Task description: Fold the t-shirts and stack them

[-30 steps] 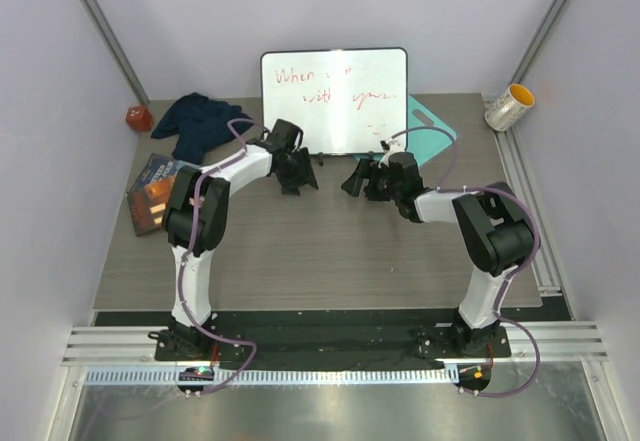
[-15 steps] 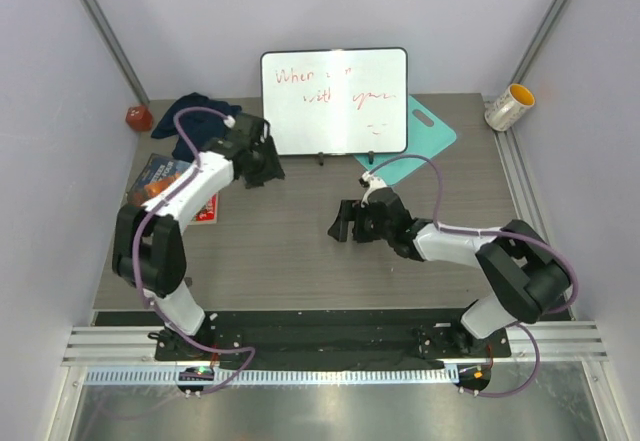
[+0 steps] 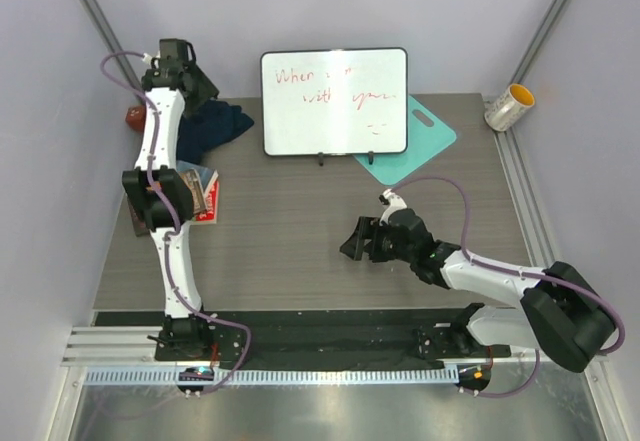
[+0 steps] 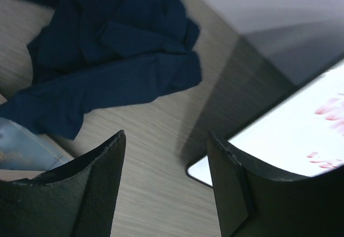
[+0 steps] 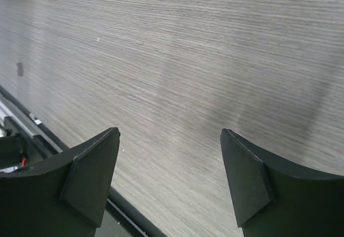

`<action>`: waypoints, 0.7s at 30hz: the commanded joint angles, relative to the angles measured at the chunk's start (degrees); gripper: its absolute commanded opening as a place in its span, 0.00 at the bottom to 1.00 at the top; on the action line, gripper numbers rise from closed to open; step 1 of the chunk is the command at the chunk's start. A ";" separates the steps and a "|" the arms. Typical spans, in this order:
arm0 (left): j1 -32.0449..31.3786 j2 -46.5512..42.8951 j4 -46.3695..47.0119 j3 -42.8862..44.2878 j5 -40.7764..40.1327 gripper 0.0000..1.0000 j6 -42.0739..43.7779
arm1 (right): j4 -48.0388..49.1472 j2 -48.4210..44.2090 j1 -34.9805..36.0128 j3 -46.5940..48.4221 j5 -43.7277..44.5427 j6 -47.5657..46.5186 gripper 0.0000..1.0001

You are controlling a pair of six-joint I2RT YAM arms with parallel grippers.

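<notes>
A crumpled dark navy t-shirt (image 3: pixel 212 129) lies at the back left of the table, between the left wall and the whiteboard. In the left wrist view the same t-shirt (image 4: pixel 107 59) spreads across the upper left in loose folds. My left gripper (image 3: pixel 203 93) hangs above its far edge, raised off the table. The left gripper (image 4: pixel 166 140) is open, with bare wood between its fingers and the shirt lying beyond the tips. My right gripper (image 3: pixel 351 244) hovers low over the near middle of the table. The right gripper (image 5: pixel 169 135) is open and holds nothing.
A whiteboard (image 3: pixel 334 101) with red writing stands at the back centre, a teal board (image 3: pixel 425 136) lying flat at its right side. A book (image 3: pixel 195 196) lies at the left, below the shirt. A red object (image 3: pixel 137 117) sits in the back left corner and a yellow-rimmed cup (image 3: pixel 509 107) at the back right.
My left arm has swung from the table's middle out to the back left, over the t-shirt. My right arm has pulled back from the whiteboard toward the near side.
</notes>
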 commanded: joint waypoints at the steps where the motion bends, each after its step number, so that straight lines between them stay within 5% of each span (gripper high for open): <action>1: 3.57 2.76 -4.67 -5.72 4.91 0.64 -4.51 | 0.54 -3.76 0.18 -1.94 -0.31 1.97 0.82; 6: 5.95 -1.12 5.63 -20.01 5.63 0.64 -6.90 | 0.18 -5.26 0.26 -4.14 -1.63 2.32 0.81; 21: 7.18 -2.01 6.86 -17.74 0.63 0.64 -0.22 | 5.81 1.32 0.26 -3.97 -5.67 3.73 0.80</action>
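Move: The t-shirt lies crumpled under the left hand, its middle about 7 cm ahead, straight in line and some 21 cm below. The pile of books is roughly 15 cm back and 6 cm to the left, 20 cm down; the red cube stands 8 cm ahead and 20 cm left, the whiteboard's middle 8 cm ahead and 37 cm right. From the right hand the t-shirt is about 41 cm ahead and 44 cm left, slightly lower. Down fast, about 16 cm, drawing back and shifting left some 5 cm each, the left hand drops towards the t-shirt's near edge beside the books, its part-open fingers tipping over 20 degrees steeper. It then eases up 3 cm and slightly forward, tilting a little back. The right hand, empty and open, sinks and draws back a couple of centimetres. ##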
